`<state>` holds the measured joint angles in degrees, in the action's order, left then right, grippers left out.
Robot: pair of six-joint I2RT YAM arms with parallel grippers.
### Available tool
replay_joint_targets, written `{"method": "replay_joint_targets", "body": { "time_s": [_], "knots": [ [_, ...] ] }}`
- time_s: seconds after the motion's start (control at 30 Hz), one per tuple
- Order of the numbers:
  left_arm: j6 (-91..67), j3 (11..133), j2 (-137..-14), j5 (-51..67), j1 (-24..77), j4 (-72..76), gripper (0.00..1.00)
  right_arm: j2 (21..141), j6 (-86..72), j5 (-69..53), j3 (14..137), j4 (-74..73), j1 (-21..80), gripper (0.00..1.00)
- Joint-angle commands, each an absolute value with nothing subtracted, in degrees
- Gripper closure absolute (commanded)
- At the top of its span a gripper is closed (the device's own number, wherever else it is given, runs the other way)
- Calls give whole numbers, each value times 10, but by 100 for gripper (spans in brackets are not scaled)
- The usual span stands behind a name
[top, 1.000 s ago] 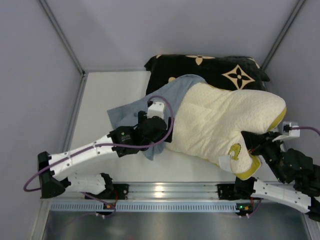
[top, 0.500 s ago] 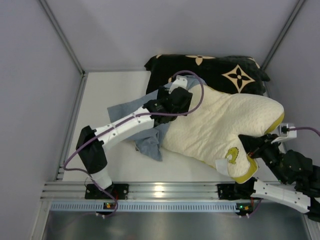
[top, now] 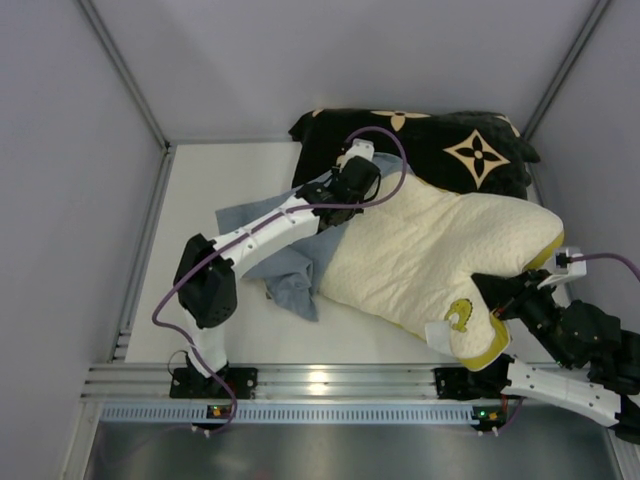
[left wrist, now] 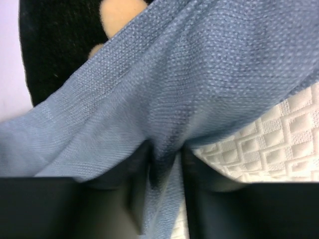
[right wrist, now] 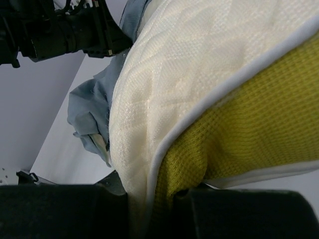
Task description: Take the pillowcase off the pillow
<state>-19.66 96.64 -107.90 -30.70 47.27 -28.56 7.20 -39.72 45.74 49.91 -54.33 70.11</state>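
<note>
The cream knit pillow (top: pixel 430 255) lies across the table's right half, its emblem (top: pixel 462 315) and white tag (top: pixel 437 332) at the near corner. The grey-blue pillowcase (top: pixel 290 275) is bunched off its left end and still wraps the far-left corner. My left gripper (top: pixel 362 178) sits at that corner by the black cushion. In the left wrist view it (left wrist: pixel 164 159) is shut on a fold of the pillowcase (left wrist: pixel 199 74), with the pillow (left wrist: pixel 279 144) just right. My right gripper (top: pixel 500 298) is shut on the pillow's yellow-green edge (right wrist: pixel 259 124), shown pinched between its fingers (right wrist: pixel 152 199).
A black cushion with tan flower motifs (top: pixel 440 135) lies against the back wall, touching the pillow's far side. Grey walls close in on the table left, right and back. A metal rail (top: pixel 320 380) runs along the near edge between the arm bases.
My left arm swung from the pillowcase's near-left part to its far end by the black cushion, and its jaws closed on the fabric. The pillow shifted slightly; the right gripper kept its hold.
</note>
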Motion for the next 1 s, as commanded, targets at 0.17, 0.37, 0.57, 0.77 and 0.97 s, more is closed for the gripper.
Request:
{"method": "replay_joint_targets", "body": {
  "time_s": [0.17, 0.37, 0.57, 0.77, 0.97],
  "knots": [
    [-210, 943, -1061, -266, 431, -255, 100, 67, -408, 433, 519, -519, 710, 100],
    [-231, 856, -953, -328, 424, -258, 100, 68, -404, 431, 525, -522, 710, 100],
    [-254, 774, -839, -330, 336, -294, 100, 57, -371, 382, 569, -521, 710, 100],
    [-247, 726, -767, -323, 243, -327, 100, 39, -364, 337, 626, -530, 710, 100],
    [-247, 692, -715, -325, 177, -371, 100, 49, -367, 388, 631, -548, 710, 100]
  ]
}}
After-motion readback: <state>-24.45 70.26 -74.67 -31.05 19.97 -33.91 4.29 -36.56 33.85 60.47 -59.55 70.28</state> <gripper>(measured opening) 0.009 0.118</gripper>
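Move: The left hand's half-open fingers straddle a fold of the blue pillowcase, right at the fingertips, on the pillow's far left end. The cream pillow's middle lies about 16 cm back, 15 cm right and 9 cm below; the black pillow's middle is some 12 cm right, 4 cm ahead and 10 cm below. From the right hand, holding the pillow's near right end, that fold is roughly 21 cm ahead and 27 cm left, about 8 cm lower. Left pinches the pillowcase and pulls about 27 cm left; right, still gripping the pillow, lifts and draws back. ##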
